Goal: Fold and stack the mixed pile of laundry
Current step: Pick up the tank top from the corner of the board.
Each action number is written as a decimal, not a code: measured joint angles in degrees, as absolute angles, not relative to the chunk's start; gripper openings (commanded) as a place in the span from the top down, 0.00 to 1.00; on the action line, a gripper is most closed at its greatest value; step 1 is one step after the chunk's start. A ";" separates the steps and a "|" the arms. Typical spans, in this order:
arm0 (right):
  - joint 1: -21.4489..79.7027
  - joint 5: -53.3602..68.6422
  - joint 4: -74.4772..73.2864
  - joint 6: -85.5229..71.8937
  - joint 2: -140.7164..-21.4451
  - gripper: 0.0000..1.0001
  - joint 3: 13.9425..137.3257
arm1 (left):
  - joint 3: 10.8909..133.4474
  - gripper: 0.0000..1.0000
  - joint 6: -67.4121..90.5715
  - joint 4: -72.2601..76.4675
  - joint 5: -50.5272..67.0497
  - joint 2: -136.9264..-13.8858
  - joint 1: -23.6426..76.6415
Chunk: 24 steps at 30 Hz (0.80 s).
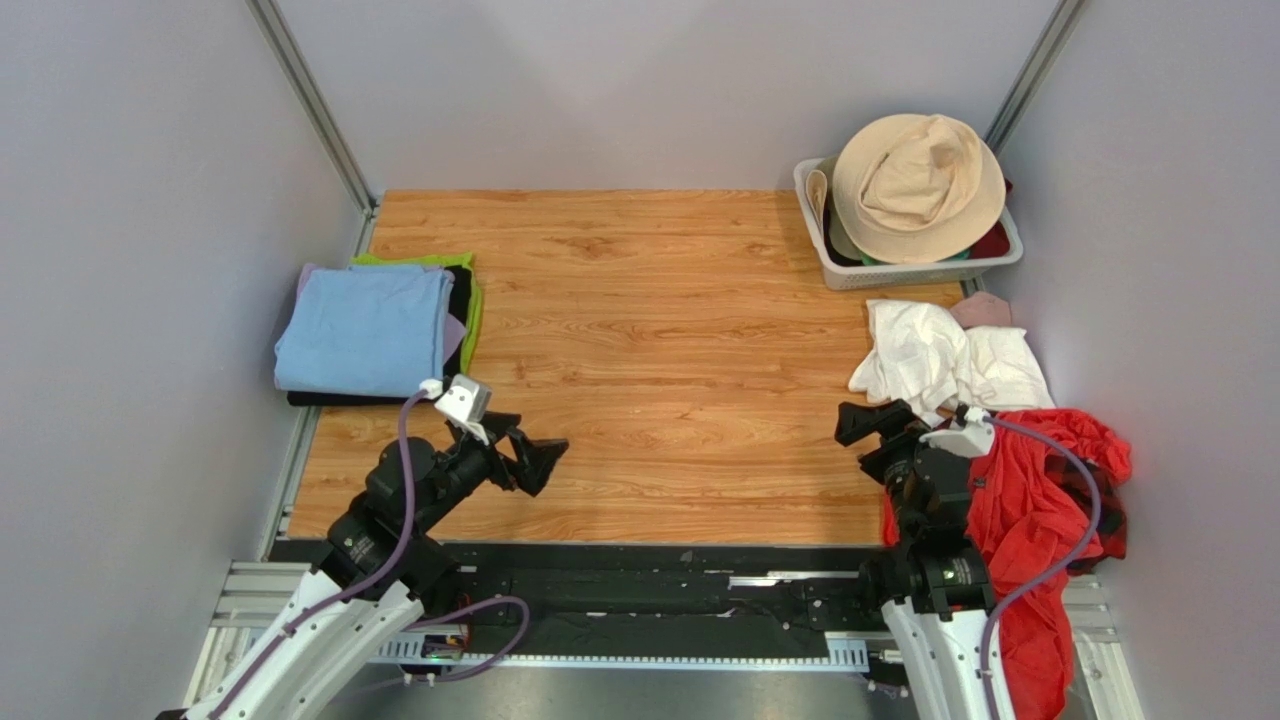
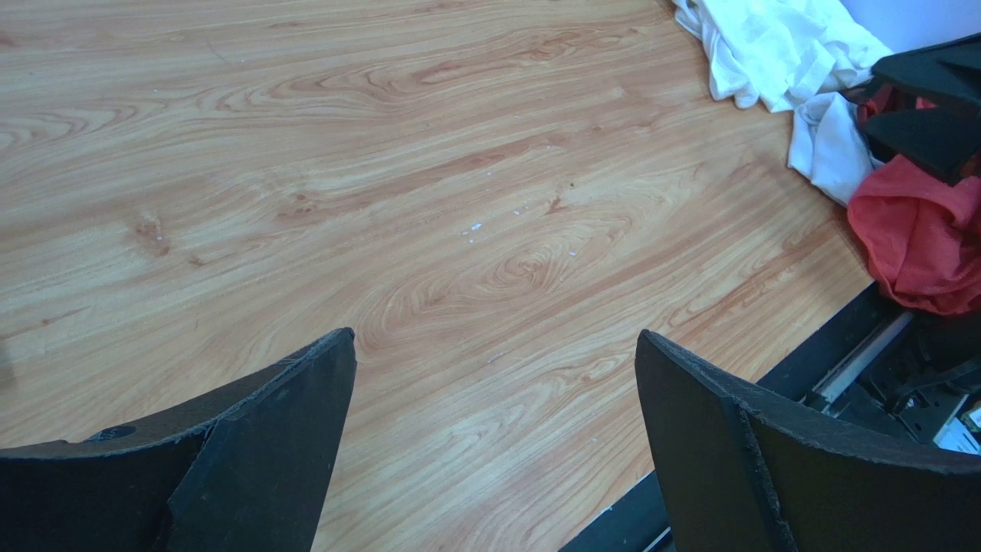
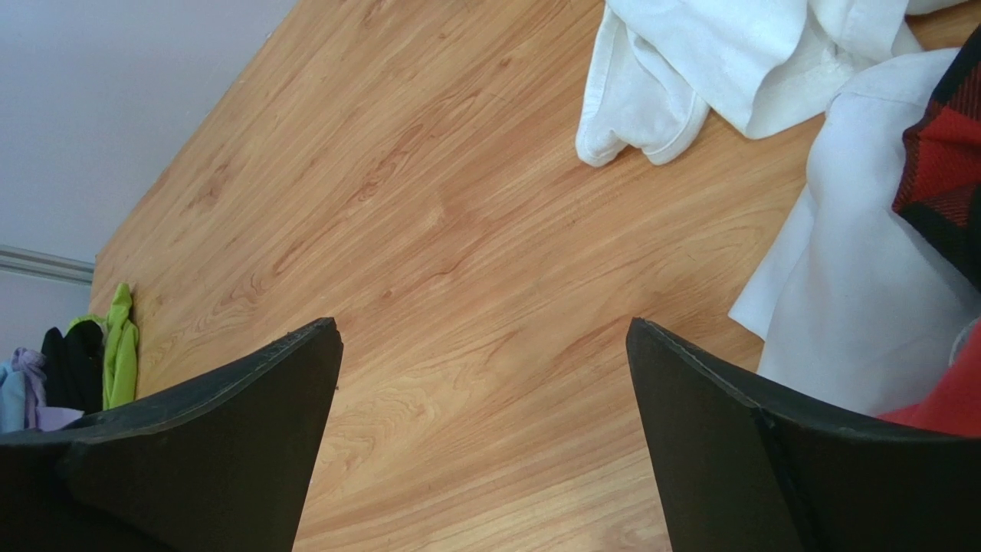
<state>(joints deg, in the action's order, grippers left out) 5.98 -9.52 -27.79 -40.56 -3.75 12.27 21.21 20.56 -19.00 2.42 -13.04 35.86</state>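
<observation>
The mixed laundry pile lies at the table's right edge. It holds crumpled white cloths [image 1: 947, 360], a small pink piece [image 1: 984, 309], a bright red T-shirt [image 1: 1037, 518] hanging over the near edge, and a red-and-black plaid shirt [image 1: 1109, 477] under it. My right gripper [image 1: 872, 420] hangs open just left of the pile, over bare wood; its wrist view shows the white cloths [image 3: 737, 58], the plaid [image 3: 944, 161] and open jaws [image 3: 484, 324]. My left gripper [image 1: 544, 462] stands open near the front left, nothing between its fingers [image 2: 495, 336]; the red T-shirt [image 2: 921, 230] shows far right.
A folded stack topped by a light blue cloth [image 1: 365, 330], over black and green ones, sits at the table's left edge. A white slatted basket [image 1: 902, 273] with a beige bucket hat [image 1: 917, 183] stands at the back right. Grey walls close in on three sides.
</observation>
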 measured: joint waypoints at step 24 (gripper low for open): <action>5.96 -23.77 -41.30 -29.39 -54.74 0.20 49.69 | 20.62 0.05 20.43 -12.71 4.21 -19.79 35.86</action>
<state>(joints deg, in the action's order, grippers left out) 5.96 -23.77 -41.30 -29.39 -54.74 49.69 20.62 20.43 -12.71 4.21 -19.79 35.86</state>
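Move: The white tank top, taken as the larger white cloth at the board's right edge, has its middle roughly 8 cm ahead of the right hand, 12 cm to its right and 12 cm below. A smaller white cloth lies about 7 cm right and 3 cm back, the red garment some 21 cm right and 9 cm back, and the laundry basket about 24 cm ahead and 7 cm right. From the left hand, the tank top is roughly 43 cm right, 9 cm ahead and 19 cm lower. For the white tank top, the right hand first rises steeply by about 11 cm, drifting right, then arcs forward and down again, bringing its fingers over the cloth's near-left part. It ends about 5 cm higher, farther forward and farther right than it began; meanwhile the wrist tips the fingers some 30 degrees downward and drops its left side, and the wide-open fingers start to close, with nothing between them yet. ##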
